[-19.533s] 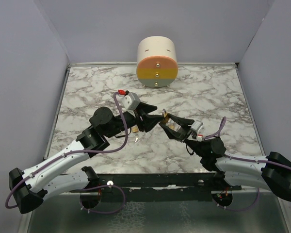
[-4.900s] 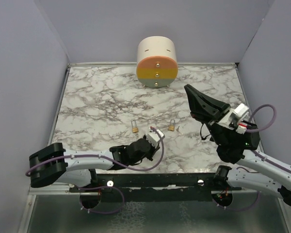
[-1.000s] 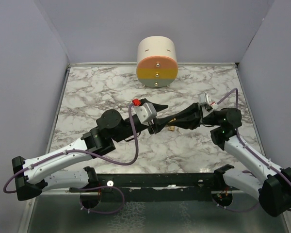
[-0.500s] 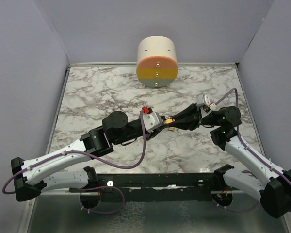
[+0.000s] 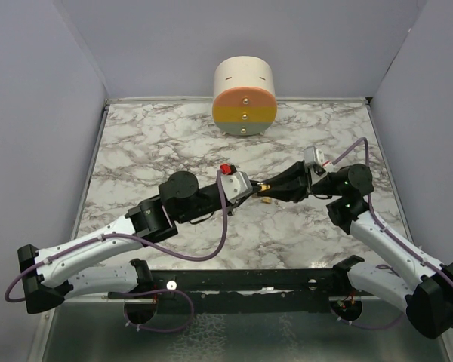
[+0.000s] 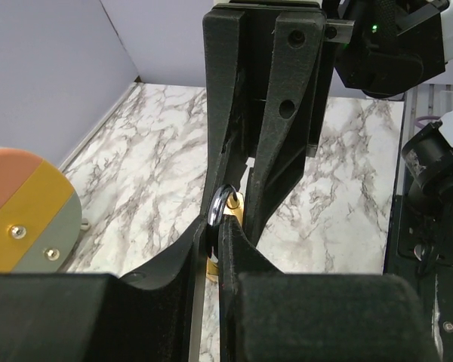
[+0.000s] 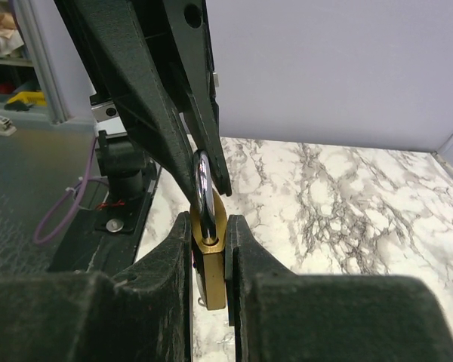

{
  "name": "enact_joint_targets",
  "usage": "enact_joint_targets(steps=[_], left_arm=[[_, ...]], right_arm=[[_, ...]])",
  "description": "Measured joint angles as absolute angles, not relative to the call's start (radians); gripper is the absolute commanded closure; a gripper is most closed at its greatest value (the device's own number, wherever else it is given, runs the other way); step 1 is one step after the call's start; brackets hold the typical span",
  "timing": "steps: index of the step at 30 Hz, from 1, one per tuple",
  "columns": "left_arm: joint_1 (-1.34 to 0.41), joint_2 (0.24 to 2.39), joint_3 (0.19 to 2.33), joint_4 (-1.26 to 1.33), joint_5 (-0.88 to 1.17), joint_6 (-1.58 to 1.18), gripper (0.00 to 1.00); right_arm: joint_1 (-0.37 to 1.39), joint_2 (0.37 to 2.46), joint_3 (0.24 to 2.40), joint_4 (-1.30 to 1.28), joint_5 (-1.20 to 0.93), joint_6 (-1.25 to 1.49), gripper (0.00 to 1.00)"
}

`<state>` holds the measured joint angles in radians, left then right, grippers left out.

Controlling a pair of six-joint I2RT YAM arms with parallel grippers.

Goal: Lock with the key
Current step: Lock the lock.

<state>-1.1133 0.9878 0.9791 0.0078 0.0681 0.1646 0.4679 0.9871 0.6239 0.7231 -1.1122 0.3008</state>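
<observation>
A small brass padlock [image 5: 263,188] hangs above the middle of the marble table [image 5: 151,143], between both grippers. My right gripper [image 7: 209,226] is shut on the brass body [image 7: 212,273], with the silver shackle [image 7: 202,188] sticking out ahead of it. From the left, my left gripper [image 6: 215,226] is shut on that shackle [image 6: 221,205], and a bit of brass [image 6: 237,208] shows behind it. The left fingers [image 7: 147,98] and right fingers [image 6: 287,113] stand tip to tip. In the top view the left gripper [image 5: 251,189] and right gripper [image 5: 270,188] meet. The key is out of view.
A cream cylinder with an orange, yellow and grey face [image 5: 244,94] stands at the back wall, also in the left wrist view [image 6: 23,215]. Purple walls close in the table on three sides. A black rail [image 5: 241,280] runs along the near edge.
My left gripper moved right onto the padlock and closed on its shackle. The right gripper rose a little and closed on the brass body.
</observation>
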Motion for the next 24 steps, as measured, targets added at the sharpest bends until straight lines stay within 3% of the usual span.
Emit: enact_joint_targets(steps=[4,5,7,9,12,15,21,24], left_arm=[[-1.104,1.001,0.979,0.012,0.079,0.164,1.0],[-1.101,1.005,0.98,0.014,0.08,0.163,1.0],[-1.099,1.011,0.983,0.014,0.078,0.163,1.0],[-1.097,1.015,0.984,0.014,0.069,0.16,1.0],[-1.097,1.023,0.982,0.012,0.051,0.157,1.0],[-1.097,1.008,0.968,0.012,0.027,0.157,1.0],[-1.09,0.894,0.925,0.032,-0.018,0.156,1.0],[-1.086,0.848,0.907,0.06,-0.03,0.155,1.0]], right_arm=[[0.466,0.987,0.624,0.699,-1.101,0.289,0.98],[0.465,0.987,0.624,0.696,-1.1,0.285,0.94],[0.464,0.987,0.624,0.682,-1.091,0.277,0.66],[0.464,0.986,0.624,0.664,-1.082,0.271,0.48],[0.477,0.978,0.625,0.65,-1.069,0.256,0.38],[0.484,0.954,0.624,0.645,-1.048,0.255,0.16],[0.484,0.926,0.597,0.643,-0.989,0.252,0.12],[0.484,0.925,0.562,0.643,-0.947,0.259,0.17]])
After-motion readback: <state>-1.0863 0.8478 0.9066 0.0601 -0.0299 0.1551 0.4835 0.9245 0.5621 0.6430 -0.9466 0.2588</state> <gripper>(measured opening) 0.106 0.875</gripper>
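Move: Between the two hands hangs the held padlock: its body is in the right fingers, at their point, and sits about 3 cm below, 1 cm ahead and 1 cm right of the left fingers on the shackle. From either hand, a small padlock on the table lies roughly 14 cm ahead, 5 cm to the right and over 30 cm down; a key is some 3 cm nearer the base than that small padlock. Opening wide, the right fingers let go of the padlock body, that hand staying almost in place but easing about 1.5 cm forward and down and turning slightly clockwise. The left keeps its pinch on the shackle, dips a centimetre forward and down, then draws the padlock left and up, away from the right hand, by about 5 cm. ##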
